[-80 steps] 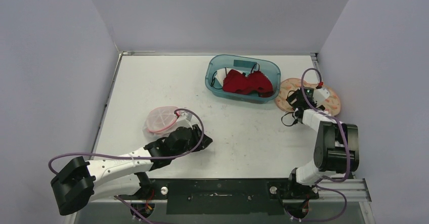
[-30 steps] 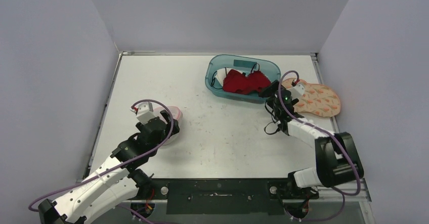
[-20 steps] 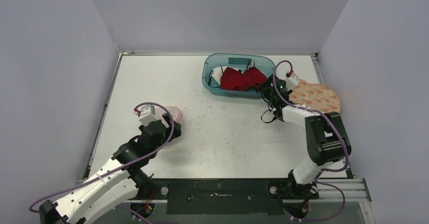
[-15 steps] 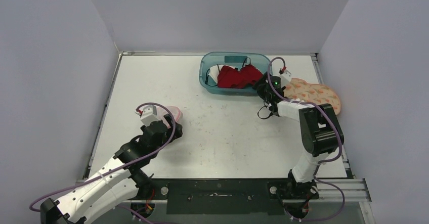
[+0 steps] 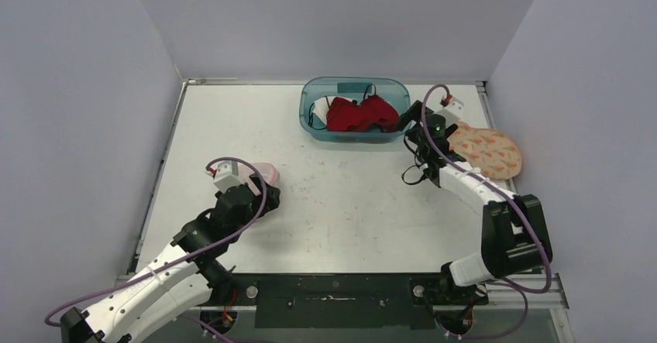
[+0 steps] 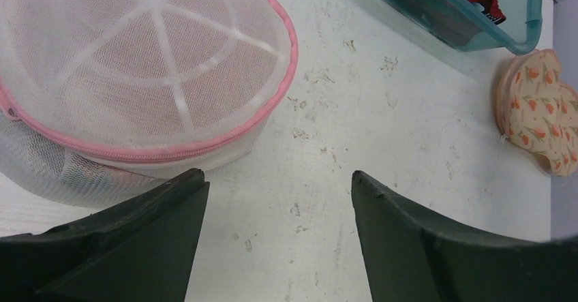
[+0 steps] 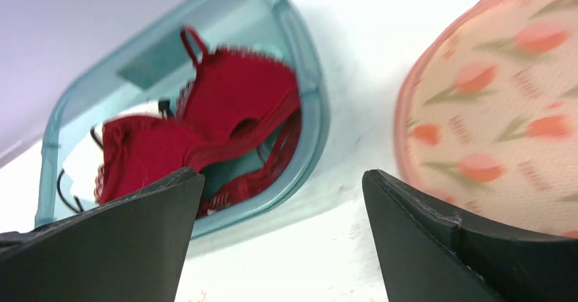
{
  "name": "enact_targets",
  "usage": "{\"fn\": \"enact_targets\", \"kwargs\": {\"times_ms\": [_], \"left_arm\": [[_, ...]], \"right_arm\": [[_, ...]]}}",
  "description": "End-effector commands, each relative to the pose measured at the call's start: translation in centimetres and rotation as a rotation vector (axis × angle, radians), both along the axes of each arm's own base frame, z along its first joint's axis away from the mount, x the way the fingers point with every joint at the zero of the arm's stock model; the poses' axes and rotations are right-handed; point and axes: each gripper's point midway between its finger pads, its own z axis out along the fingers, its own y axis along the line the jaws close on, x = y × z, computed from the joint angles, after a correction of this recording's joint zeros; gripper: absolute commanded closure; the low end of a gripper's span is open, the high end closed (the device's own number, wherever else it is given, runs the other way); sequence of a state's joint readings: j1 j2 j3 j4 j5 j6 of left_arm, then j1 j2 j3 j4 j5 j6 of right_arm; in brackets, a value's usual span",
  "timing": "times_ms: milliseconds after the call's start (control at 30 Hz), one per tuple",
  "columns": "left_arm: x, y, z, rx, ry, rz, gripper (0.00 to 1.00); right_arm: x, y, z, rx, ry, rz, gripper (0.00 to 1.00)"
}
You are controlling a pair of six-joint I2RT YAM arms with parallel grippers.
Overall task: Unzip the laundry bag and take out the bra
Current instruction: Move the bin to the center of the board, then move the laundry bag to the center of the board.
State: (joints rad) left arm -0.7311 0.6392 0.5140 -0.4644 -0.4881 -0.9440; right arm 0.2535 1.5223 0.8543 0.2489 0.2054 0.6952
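The laundry bag [image 6: 136, 77] is a round white mesh pouch with a pink zipper, zipped shut, and something pinkish shows dimly inside. It lies on the table at the left [image 5: 262, 172]. My left gripper [image 6: 276, 179] is open and empty just right of the bag's near edge, and shows in the top view [image 5: 266, 196]. My right gripper [image 7: 283, 176] is open and empty over bare table between the teal bin and a floral pouch, and shows in the top view [image 5: 411, 123].
A teal plastic bin [image 5: 310, 123] at the back centre holds a red bra [image 5: 352, 114], which also shows in the right wrist view [image 7: 204, 118]. A round floral pouch [image 5: 486, 149] lies at the right edge. Walls enclose the table on three sides.
The teal bin has slid left and towards the back as my right gripper moved beside it. My left gripper came up to the mesh bag and has since held still.
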Motion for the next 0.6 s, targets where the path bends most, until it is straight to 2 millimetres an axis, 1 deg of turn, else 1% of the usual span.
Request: {"fn": "enact_targets", "kwargs": {"times_ms": [0, 67, 167, 367, 400, 467, 567], "left_arm": [[0.7, -0.4, 1.5, -0.045, -0.068, -0.006, 0.25], [0.6, -0.5, 1.2, -0.051, -0.066, -0.015, 0.25], [0.1, -0.8, 0.6, -0.07, -0.046, -0.028, 0.25], [-0.6, -0.6, -0.1, -0.112, -0.052, -0.027, 0.25], [-0.5, -0.5, 0.0, -0.116, -0.058, -0.023, 0.25], [-0.5, -0.5, 0.1, -0.12, -0.066, -0.025, 0.25], [-0.5, -0.6, 0.0, -0.115, -0.062, -0.031, 0.25]], "right_arm": [[-1.9, -5.1, 1.3, -0.222, -0.028, -0.138, 0.09], [-2.2, -5.7, -0.6, -0.258, 0.021, -0.148, 0.1], [-2.7, -7.2, -2.8, -0.252, 0.067, -0.2, 0.1], [-4.3, -12.4, -4.8, -0.151, 0.088, -0.342, 0.11], [-4.2, -12.7, -5.0, -0.147, 0.088, -0.348, 0.11], [-4.2, -13.6, -5.9, -0.139, 0.108, -0.365, 0.11], [-3.5, -13.6, -7.7, -0.125, 0.148, -0.354, 0.12]]}}
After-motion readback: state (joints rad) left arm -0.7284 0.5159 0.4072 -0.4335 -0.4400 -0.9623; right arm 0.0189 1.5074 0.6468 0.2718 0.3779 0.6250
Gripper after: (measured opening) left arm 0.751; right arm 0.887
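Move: Beside and slightly above the bin's right end, the empty right hand has the patterned laundry bag about 24 cm to its right, nearly level with it and some 13 cm lower. The bin's middle lies roughly 13 cm to its left, 9 cm ahead and 10 cm below, with the red bra inside about 12 cm left and 8 cm ahead. From the left hand, the laundry bag is some 60 cm right and 21 cm ahead. Leaving the bin, the right hand rises about 3 cm, then sweeps some 14 cm right and 5 cm back while sinking 10 cm from its peak, towards the near left part of the laundry bag. The wrist turns about 20 degrees clockwise and tips down a little; the fingers stay wide open, with no touch on the bag to be seen. ##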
